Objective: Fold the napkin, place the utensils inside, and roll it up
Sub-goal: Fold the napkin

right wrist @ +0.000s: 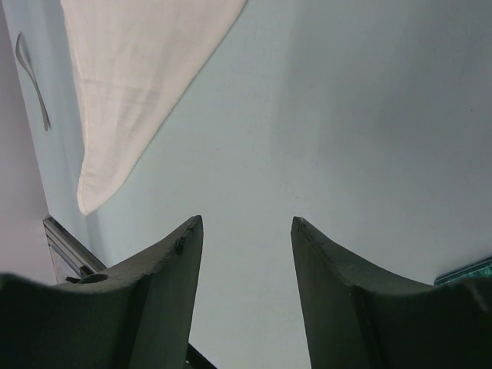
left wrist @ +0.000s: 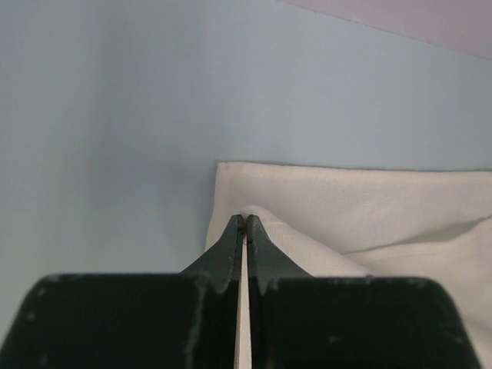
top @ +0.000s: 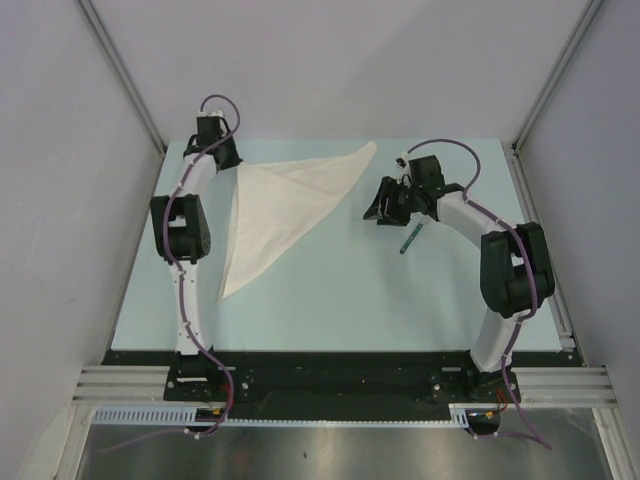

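Note:
The napkin point(top: 285, 205) lies folded into a white triangle on the pale blue table, one tip pointing to the near edge. My left gripper point(top: 228, 160) is at the napkin's far left corner. In the left wrist view the left gripper point(left wrist: 245, 220) is shut on a raised fold of the napkin point(left wrist: 369, 207), with cloth showing between the fingers. My right gripper point(top: 383, 212) hovers right of the napkin, open, with only bare table between its fingers point(right wrist: 192, 234). The teal-handled knife point(top: 410, 240) lies just near-right of it. The napkin point(right wrist: 131, 69) shows at the right wrist view's upper left.
Grey walls enclose the table on three sides, with aluminium rails point(top: 125, 80) along their corners. A metal frame bar point(top: 320, 385) carries both arm bases at the near edge. The table point(top: 340, 300) is pale blue.

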`<state>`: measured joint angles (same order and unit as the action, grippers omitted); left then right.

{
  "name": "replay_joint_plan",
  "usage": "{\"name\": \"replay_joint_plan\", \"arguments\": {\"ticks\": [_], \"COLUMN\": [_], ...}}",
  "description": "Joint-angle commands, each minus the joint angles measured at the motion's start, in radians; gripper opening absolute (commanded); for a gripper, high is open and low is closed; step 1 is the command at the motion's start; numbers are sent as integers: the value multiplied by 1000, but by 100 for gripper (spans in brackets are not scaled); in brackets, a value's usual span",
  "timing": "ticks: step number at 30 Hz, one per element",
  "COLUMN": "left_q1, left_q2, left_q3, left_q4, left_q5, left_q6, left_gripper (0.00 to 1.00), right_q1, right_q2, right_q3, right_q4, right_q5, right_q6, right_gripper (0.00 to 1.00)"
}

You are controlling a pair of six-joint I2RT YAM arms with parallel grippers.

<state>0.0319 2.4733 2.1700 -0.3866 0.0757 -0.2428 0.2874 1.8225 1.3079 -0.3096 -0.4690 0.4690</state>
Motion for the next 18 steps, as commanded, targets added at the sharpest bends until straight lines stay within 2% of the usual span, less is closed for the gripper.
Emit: {"name": "replay_joint_plan", "arguments": {"ticks": [1, 13, 16, 17, 18], "left_q1": [19, 25, 28, 28, 28], "left_q2": [3, 36, 42, 44, 42], "left_q3": [67, 99, 97, 96, 97], "left_q4": [38, 42, 40, 38, 37], "left_q5": [16, 26, 29, 27, 27], "left_q6": [7, 0, 0, 0, 0], "left_gripper": [1, 3, 14, 26, 33], "right_q1": [9, 18, 18, 19, 18], "right_q2": [17, 46, 47, 50, 52], "right_q3": [56, 74, 74, 74, 74], "right_q4": [1, -2, 0, 0, 4], "right_q5": [-11, -11, -10, -7, -5], "right_q6": [-15, -10, -12, -12, -12], "right_gripper": [55, 55, 55, 55, 55]}}
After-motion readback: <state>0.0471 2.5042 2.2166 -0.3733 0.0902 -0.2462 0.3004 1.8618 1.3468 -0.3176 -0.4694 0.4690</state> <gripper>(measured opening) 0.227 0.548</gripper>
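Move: My left fingers still pinch the folded-over corner of the napkin. The far-left corner of the lower layer, where it is to lie, is about 3 cm ahead, 1 cm left and 3 cm below. From this hand the napkin's right tip is some 11 cm ahead and 40 cm right, the near tip roughly 44 cm back with no sideways offset. From my right hand that far-left corner is about 27 cm ahead, 40 cm left and 8 cm below. I ease the pinched napkin corner about 1 cm forward and nearly as much to the left, towards the lower layer's far-left corner, rising about 1 cm and then sinking most of that again. Right at the end my left fingers begin to open, to about a quarter of their range, and let go of the cloth. ##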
